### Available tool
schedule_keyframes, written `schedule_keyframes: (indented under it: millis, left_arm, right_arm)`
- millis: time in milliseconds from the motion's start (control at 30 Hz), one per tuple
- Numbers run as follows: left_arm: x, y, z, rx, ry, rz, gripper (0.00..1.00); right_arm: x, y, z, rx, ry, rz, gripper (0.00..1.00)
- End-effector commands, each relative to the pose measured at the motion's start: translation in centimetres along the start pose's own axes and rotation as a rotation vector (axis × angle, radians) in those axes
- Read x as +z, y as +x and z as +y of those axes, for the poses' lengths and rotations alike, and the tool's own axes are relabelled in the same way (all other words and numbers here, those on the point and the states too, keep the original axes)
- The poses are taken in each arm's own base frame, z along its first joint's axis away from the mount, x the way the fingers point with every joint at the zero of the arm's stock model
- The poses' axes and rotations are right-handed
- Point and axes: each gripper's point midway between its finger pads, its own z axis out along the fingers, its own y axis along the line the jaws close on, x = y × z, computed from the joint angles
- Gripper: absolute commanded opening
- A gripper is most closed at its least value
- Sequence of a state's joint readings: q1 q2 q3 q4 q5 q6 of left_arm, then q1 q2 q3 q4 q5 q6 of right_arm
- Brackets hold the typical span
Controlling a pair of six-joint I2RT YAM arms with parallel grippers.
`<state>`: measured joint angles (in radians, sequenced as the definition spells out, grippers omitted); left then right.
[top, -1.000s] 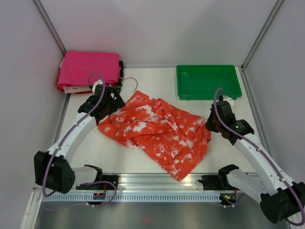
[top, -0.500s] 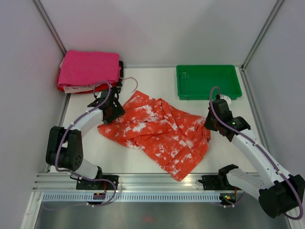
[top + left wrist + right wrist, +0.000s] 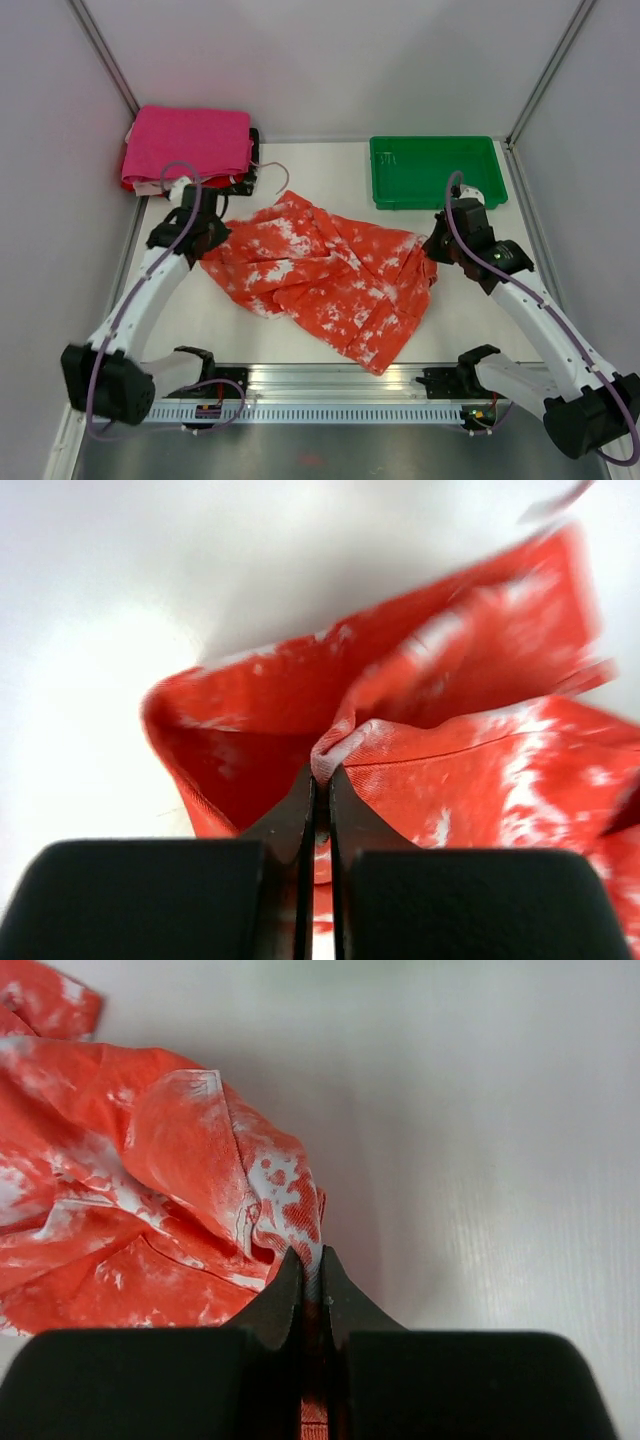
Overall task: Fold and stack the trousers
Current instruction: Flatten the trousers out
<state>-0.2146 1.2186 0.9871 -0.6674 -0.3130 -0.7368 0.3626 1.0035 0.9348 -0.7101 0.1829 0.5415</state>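
Note:
The trousers (image 3: pixel 330 275), orange-red with white blotches, lie crumpled across the middle of the white table. At their left edge my left gripper (image 3: pixel 205 243) is shut on a pinched fold of the cloth; in the left wrist view that fold (image 3: pixel 335 748) bunches just past the closed left gripper (image 3: pixel 322 780). My right gripper (image 3: pixel 437 247) is shut on the trousers' right edge. In the right wrist view a strip of the fabric (image 3: pixel 290 1210) runs down between the tips of the right gripper (image 3: pixel 311 1262).
A folded magenta-pink cloth (image 3: pixel 188 143) lies on other folded items at the back left corner. A green tray (image 3: pixel 436 170) stands at the back right. White walls enclose the table on three sides, and a metal rail (image 3: pixel 330 395) runs along the near edge.
My left gripper has closed on the trousers' left edge and drawn it to the left. The right gripper has moved its edge slightly up, back and left.

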Motion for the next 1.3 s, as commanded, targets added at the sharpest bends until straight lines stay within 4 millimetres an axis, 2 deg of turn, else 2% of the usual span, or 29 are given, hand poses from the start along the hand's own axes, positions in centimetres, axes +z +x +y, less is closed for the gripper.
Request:
schedule_keyframes:
  millis: [0, 33, 67, 100, 133, 167, 200, 233, 300, 333, 367, 433, 467, 500, 533, 567, 600, 633, 667, 700, 733, 767, 867, 967, 1100, 1133, 1167, 1200, 1267]
  left_arm:
    - [-11.6, -9.4, 5.3, -0.041, -0.121, -0.391, 0.02]
    - [-13.6, -10.2, 6.5, -0.058, -0.146, -0.439, 0.02]
    - [-15.7, -11.1, 8.4, -0.073, -0.211, -0.507, 0.02]
    - [-18.9, -12.6, 9.3, -0.117, -0.205, -0.576, 0.02]
    - [-21.3, -12.6, 11.1, -0.130, -0.230, -0.605, 0.02]
    - [-23.4, -13.3, 12.5, -0.147, -0.270, -0.659, 0.02]
    - [-26.7, -14.7, 13.3, -0.193, -0.248, -0.728, 0.02]
    - [-28.7, -15.3, 14.0, -0.211, -0.247, -0.770, 0.02]
    - [-32.5, -17.1, 15.0, -0.215, -0.252, -0.855, 0.02]
    - [-33.0, -17.7, 14.7, -0.200, -0.243, -0.873, 0.02]
    - [-32.3, -18.6, 12.9, -0.139, -0.213, -0.853, 0.02]
    - [-29.9, -18.7, 10.4, -0.074, -0.173, -0.773, 0.02]
    - [-25.9, -17.5, 7.8, -0.017, -0.137, -0.649, 0.02]
    - [-23.9, -16.7, 6.6, -0.001, -0.118, -0.593, 0.02]
    - [-21.7, -15.8, 5.7, 0.010, -0.104, -0.546, 0.02]
    - [-17.5, -13.1, 5.0, 0.041, -0.105, -0.447, 0.02]
    - [-16.3, -13.1, 3.8, 0.008, -0.052, -0.470, 0.02]
    - [-14.7, -12.2, 3.5, 0.008, -0.034, -0.454, 0.02]
    - [-11.5, -9.3, 3.5, 0.035, -0.026, -0.379, 0.02]
    - [-11.0, -9.6, 2.3, 0.011, 0.040, -0.414, 0.02]
    - [-9.8, -8.8, 1.9, 0.023, 0.063, -0.402, 0.02]
    - [-7.8, -6.7, 1.6, 0.059, 0.092, -0.347, 0.03]
    - [-5.5, -5.1, 0.7, 0.077, 0.135, -0.311, 0.07]
    - [-3.5, -4.2, 0.5, 0.106, 0.109, -0.259, 0.16]
    - [-2.6, -3.5, 0.6, 0.132, 0.076, -0.208, 0.30]
    - [-2.7, -3.3, 0.5, 0.137, 0.081, -0.196, 0.36]
    - [-3.0, -3.5, 0.3, 0.135, 0.092, -0.199, 0.53]
    - [-3.3, -3.4, 0.3, 0.138, 0.100, -0.197, 0.65]
    - [-4.2, -3.4, 0.7, 0.124, 0.103, -0.199, 0.89]
  right_arm:
    - [-1.6, -4.5, 4.8, -0.044, -0.204, -0.090, 0.00]
    - [-2.3, -5.7, 6.2, -0.058, -0.259, -0.103, 0.00]
    - [-3.4, -5.5, 8.7, -0.075, -0.389, -0.059, 0.00]
    - [-4.2, -6.0, 10.2, -0.086, -0.462, -0.052, 0.00]
    - [-5.8, -6.9, 12.6, -0.101, -0.574, -0.043, 0.00]
    - [-6.8, -7.7, 13.7, -0.111, -0.619, -0.053, 0.00]
    - [-7.9, -8.3, 14.7, -0.125, -0.656, -0.067, 0.00]
    - [-10.0, -9.6, 16.3, -0.153, -0.708, -0.112, 0.00]
    - [-11.9, -10.8, 17.3, -0.176, -0.745, -0.171, 0.00]
    - [-12.3, -11.8, 16.9, -0.156, -0.716, -0.212, 0.00]
    - [-12.0, -12.1, 16.3, -0.140, -0.675, -0.224, 0.00]
    - [-8.9, -11.6, 12.9, -0.103, -0.453, -0.201, 0.00]
    - [-7.5, -10.9, 11.5, -0.092, -0.379, -0.169, 0.00]
    - [-5.9, -9.7, 9.2, -0.061, -0.278, -0.111, 0.00]
    - [-3.5, -7.4, 7.4, -0.053, -0.215, -0.028, 0.00]
    - [-2.3, -5.9, 6.3, -0.043, -0.183, 0.019, 0.00]
    - [-1.3, -5.1, 4.9, -0.016, -0.149, 0.042, 0.00]
    - [0.3, -2.3, 3.1, -0.009, -0.097, 0.109, 0.00]
    - [0.9, -1.3, 2.2, 0.004, -0.078, 0.125, 0.00]
    - [1.6, 0.5, 0.6, 0.025, -0.042, 0.159, 0.00]
    - [1.8, 1.2, 0.1, 0.030, -0.034, 0.172, 0.00]
    - [2.0, 1.9, -0.4, 0.033, -0.024, 0.185, 0.00]
    - [2.6, 3.6, -1.5, 0.026, 0.004, 0.215, 0.00]
    - [3.3, 3.4, -2.0, 0.007, 0.032, 0.213, 0.00]
    - [3.6, 0.0, -1.6, -0.012, 0.062, 0.134, 0.00]
    - [3.6, -0.7, -1.5, -0.016, 0.068, 0.118, 0.00]
    - [4.0, -1.2, -1.5, -0.023, 0.080, 0.115, 0.00]
    - [3.8, -2.8, -1.3, -0.025, 0.093, 0.077, 0.00]
    - [4.2, -3.8, -1.3, -0.031, 0.113, 0.068, 0.00]
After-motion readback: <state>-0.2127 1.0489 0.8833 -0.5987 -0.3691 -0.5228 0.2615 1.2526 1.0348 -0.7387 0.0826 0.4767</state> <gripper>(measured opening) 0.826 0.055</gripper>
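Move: Both hands still grip the red trousers, one at each end, clear of the table. The trousers' middle, where the cloth rests on the table, lies about 24 cm to the left hand's right, 8 cm back and 8 cm below. The pink stack is some 23 cm ahead of the left hand and 8 cm to its left. From the right hand the trousers' middle is about 25 cm left, 4 cm back and 11 cm below; the green tray is some 23 cm straight ahead. Both hands flick the held trousers up together: the left swings about 34 cm up, well back towards its base and out to the left, its fingers tipping up some 40 degrees, while the right rises about 18 cm, going left towards the left hand and turning counter-clockwise. They whip back down, the left coming forward again to nearly where it began and then opening its fingers to let go of the cloth above the table, the right going down and back to its own right past its starting height, then easing forward and slightly up with its grip kept. ##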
